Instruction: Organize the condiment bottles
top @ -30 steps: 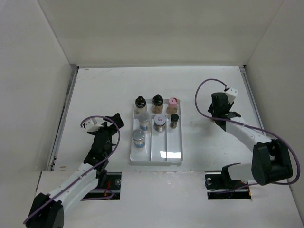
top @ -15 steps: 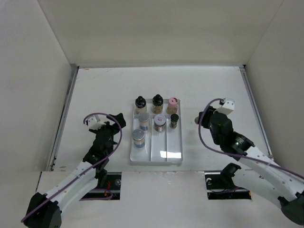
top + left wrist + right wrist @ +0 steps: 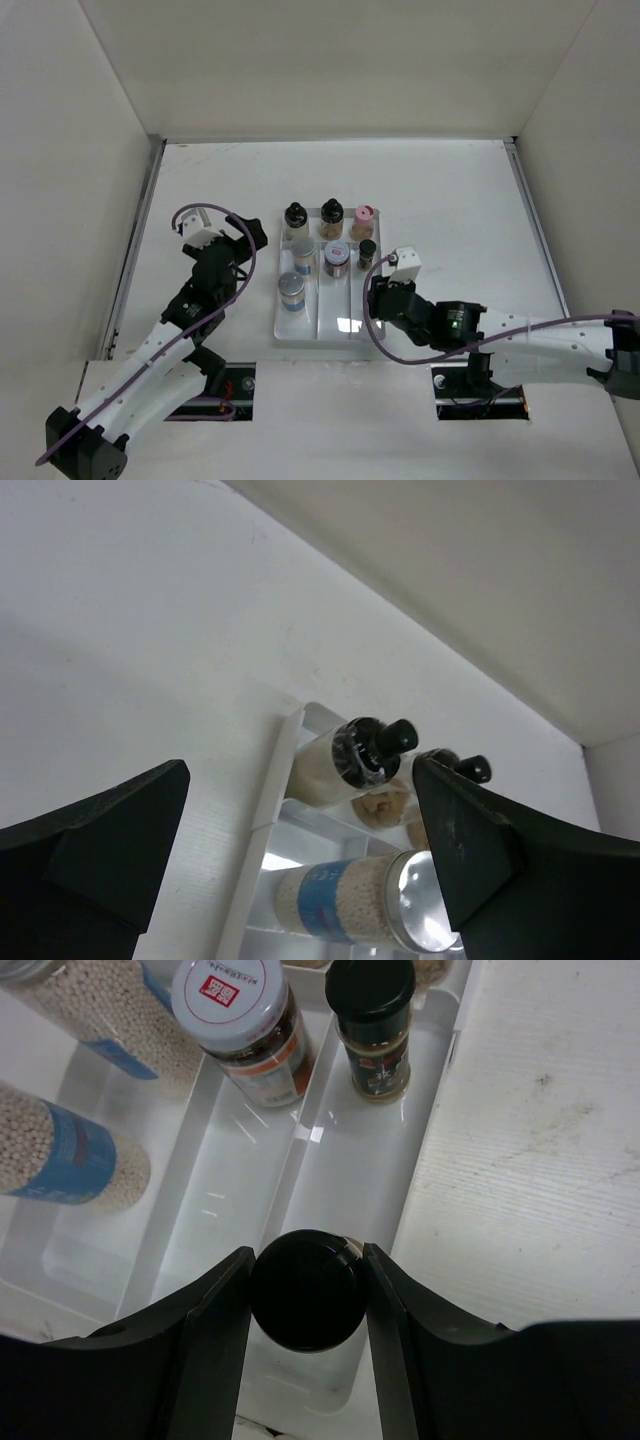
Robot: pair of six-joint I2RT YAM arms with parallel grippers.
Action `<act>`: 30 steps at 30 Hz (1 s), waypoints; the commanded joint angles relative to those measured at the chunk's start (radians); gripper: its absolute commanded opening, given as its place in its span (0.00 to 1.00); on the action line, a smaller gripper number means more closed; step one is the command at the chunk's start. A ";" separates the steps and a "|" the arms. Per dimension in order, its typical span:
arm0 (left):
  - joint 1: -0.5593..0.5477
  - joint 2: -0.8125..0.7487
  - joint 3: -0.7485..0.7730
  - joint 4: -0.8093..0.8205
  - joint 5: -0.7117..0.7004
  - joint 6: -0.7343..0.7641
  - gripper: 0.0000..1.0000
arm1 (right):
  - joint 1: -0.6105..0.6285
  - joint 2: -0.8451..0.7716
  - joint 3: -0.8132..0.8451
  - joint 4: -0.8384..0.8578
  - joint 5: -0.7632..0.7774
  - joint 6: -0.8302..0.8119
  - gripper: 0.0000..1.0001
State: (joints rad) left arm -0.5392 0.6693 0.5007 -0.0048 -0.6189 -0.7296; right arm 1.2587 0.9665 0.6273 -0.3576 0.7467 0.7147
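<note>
Several condiment bottles stand in the far half of the white divided tray (image 3: 330,338). Among them are two black-capped ones (image 3: 294,215), a pink-capped one (image 3: 364,214), a red-and-white-lidded jar (image 3: 232,1000), a small dark bottle (image 3: 372,1022) and a blue-labelled, silver-lidded jar (image 3: 291,290). My right gripper (image 3: 306,1268) is shut on a black-capped bottle (image 3: 305,1295), held upright over the near end of the tray's right compartment. My left gripper (image 3: 300,805) stands open just left of the tray's far left corner. It faces a black-capped bottle (image 3: 352,760) and a blue-labelled jar (image 3: 345,912).
The near end of the tray (image 3: 340,1150) holds no bottles. White walls close in the table on the left, back and right. The right arm (image 3: 500,335) stretches low across the table's near right. Purple cables loop off both wrists.
The right arm swung from the table's right side leftward to the tray's near right compartment. The left gripper crept farther from the base alongside the tray, still open.
</note>
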 commanded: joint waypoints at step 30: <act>0.003 0.061 -0.030 -0.190 -0.019 0.012 1.00 | 0.001 -0.127 -0.029 0.088 0.074 0.022 1.00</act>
State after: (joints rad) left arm -0.5438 0.7498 0.4576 -0.1989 -0.6281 -0.7288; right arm 1.2579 0.8982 0.5663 -0.2352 0.7761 0.7380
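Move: The right hand holds the small black-capped bottle over the near end of the tray's right compartment; its standing spot is about 1 cm ahead, 2 cm left and 5 cm below. The other pepper bottle stands about 12 cm ahead and 3 cm left, the red-labelled jar about 11 cm ahead and 11 cm left, the nearer bead bottle some 3 cm ahead and 22 cm left. From the left hand that spot lies roughly 11 cm back, 32 cm right. Right hand lowers the bottle about 3 cm, opens and rises clear; the open left hand sinks about 8 cm. ##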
